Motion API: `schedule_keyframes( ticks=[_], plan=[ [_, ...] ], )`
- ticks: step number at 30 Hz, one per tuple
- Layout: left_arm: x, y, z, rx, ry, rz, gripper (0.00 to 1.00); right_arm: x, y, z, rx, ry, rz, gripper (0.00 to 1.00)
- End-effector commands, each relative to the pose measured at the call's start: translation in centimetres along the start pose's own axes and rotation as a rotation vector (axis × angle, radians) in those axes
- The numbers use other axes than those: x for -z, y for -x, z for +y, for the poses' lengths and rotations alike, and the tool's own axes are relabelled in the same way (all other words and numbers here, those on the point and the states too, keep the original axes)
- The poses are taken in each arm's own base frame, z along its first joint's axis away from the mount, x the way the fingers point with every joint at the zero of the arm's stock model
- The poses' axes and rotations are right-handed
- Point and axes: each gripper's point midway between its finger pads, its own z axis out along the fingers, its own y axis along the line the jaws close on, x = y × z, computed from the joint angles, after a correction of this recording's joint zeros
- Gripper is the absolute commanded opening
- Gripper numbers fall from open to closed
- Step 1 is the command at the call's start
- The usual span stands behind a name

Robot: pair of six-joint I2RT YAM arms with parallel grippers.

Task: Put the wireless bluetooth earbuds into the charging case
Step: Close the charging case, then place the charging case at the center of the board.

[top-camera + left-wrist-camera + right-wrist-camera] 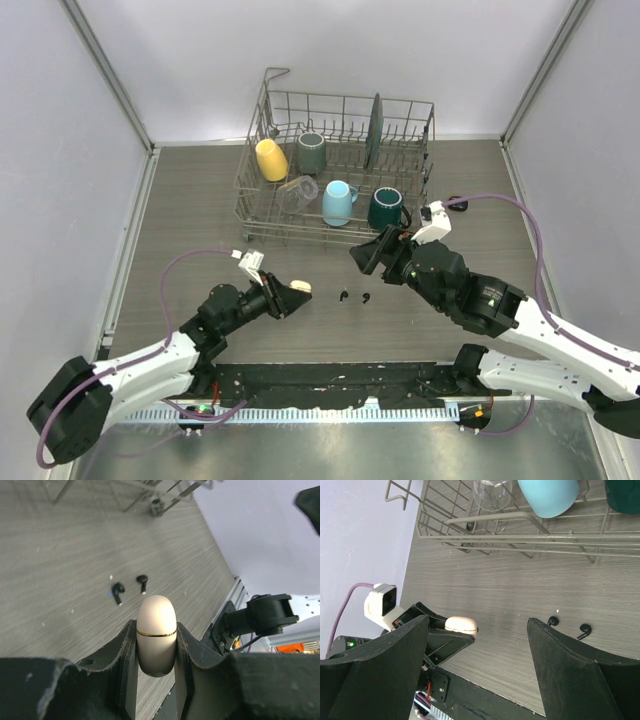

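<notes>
A cream-white, egg-shaped charging case (156, 607) with a thin gold seam is closed and sits clamped between my left gripper's (156, 630) black fingers. In the top view that left gripper (291, 294) holds the case (298, 287) just above the table, left of centre. Two black earbuds (344, 296) (364, 298) lie loose on the wood-grain table a short way right of the case; the left wrist view shows them (118, 593) (142, 582) beyond the case. My right gripper (372, 252) hovers open above and behind them, empty, with both earbuds (553, 621) (584, 629) by its right finger.
A wire dish rack (340, 98) stands at the back of the table, holding a yellow mug (270, 158), a grey-green mug (311, 152), a light blue mug (338, 203), a dark teal mug (386, 208), a clear glass (298, 192) and an upright dark plate (375, 130). Walls close in both sides.
</notes>
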Motion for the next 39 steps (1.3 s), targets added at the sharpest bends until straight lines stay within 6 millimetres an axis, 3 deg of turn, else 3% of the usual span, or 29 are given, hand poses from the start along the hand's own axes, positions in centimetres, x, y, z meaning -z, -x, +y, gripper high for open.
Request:
schedule_keyframes(
  ticks=[1,11,23,27,39],
  plan=[
    [-0.7,-0.3,0.5,0.128,0.033,0.003,0.00,-0.3,0.4,-0.3,-0.030,-0.030,-0.025,0.84],
    [-1.6,-2.7,3.9,0.277,0.191,0.057,0.00,0.1,0.7,-1.2,-0.047,-0.056,-0.046,0.84],
    [-2.0,-4.5,6.3,0.359,0.323,0.110,0.03,-0.2,0.4,-1.4,-0.045,-0.074,-0.041,0.84],
    [-2.2,-5.6,7.6,0.397,0.405,0.155,0.07,-0.2,0.2,-1.8,-0.045,-0.080,-0.038,0.84],
    [-3.5,-7.0,7.7,0.449,0.415,0.229,0.25,0.2,0.1,-2.8,-0.050,-0.104,-0.044,0.84]
  ],
)
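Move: The left hand holds the shut charging case; the bare table spot it is bound for is about 13 cm below, some 2 cm ahead and 1 cm to the right. Down on the table, the nearer black earbud lies roughly 10 cm right and 4 cm ahead of the left hand, the farther one about 16 cm right and 3 cm ahead. From the right hand the case is some 15 cm left, 5 cm back and 13 cm lower. Down, fast at first and then easing off, the left hand lowers the closed case about 11 cm towards the bare table left of the black earbuds, tipping the fingers some 35 degrees more downward while keeping its pinch on the case. The right hand, empty and open, sinks a couple of centimetres. ##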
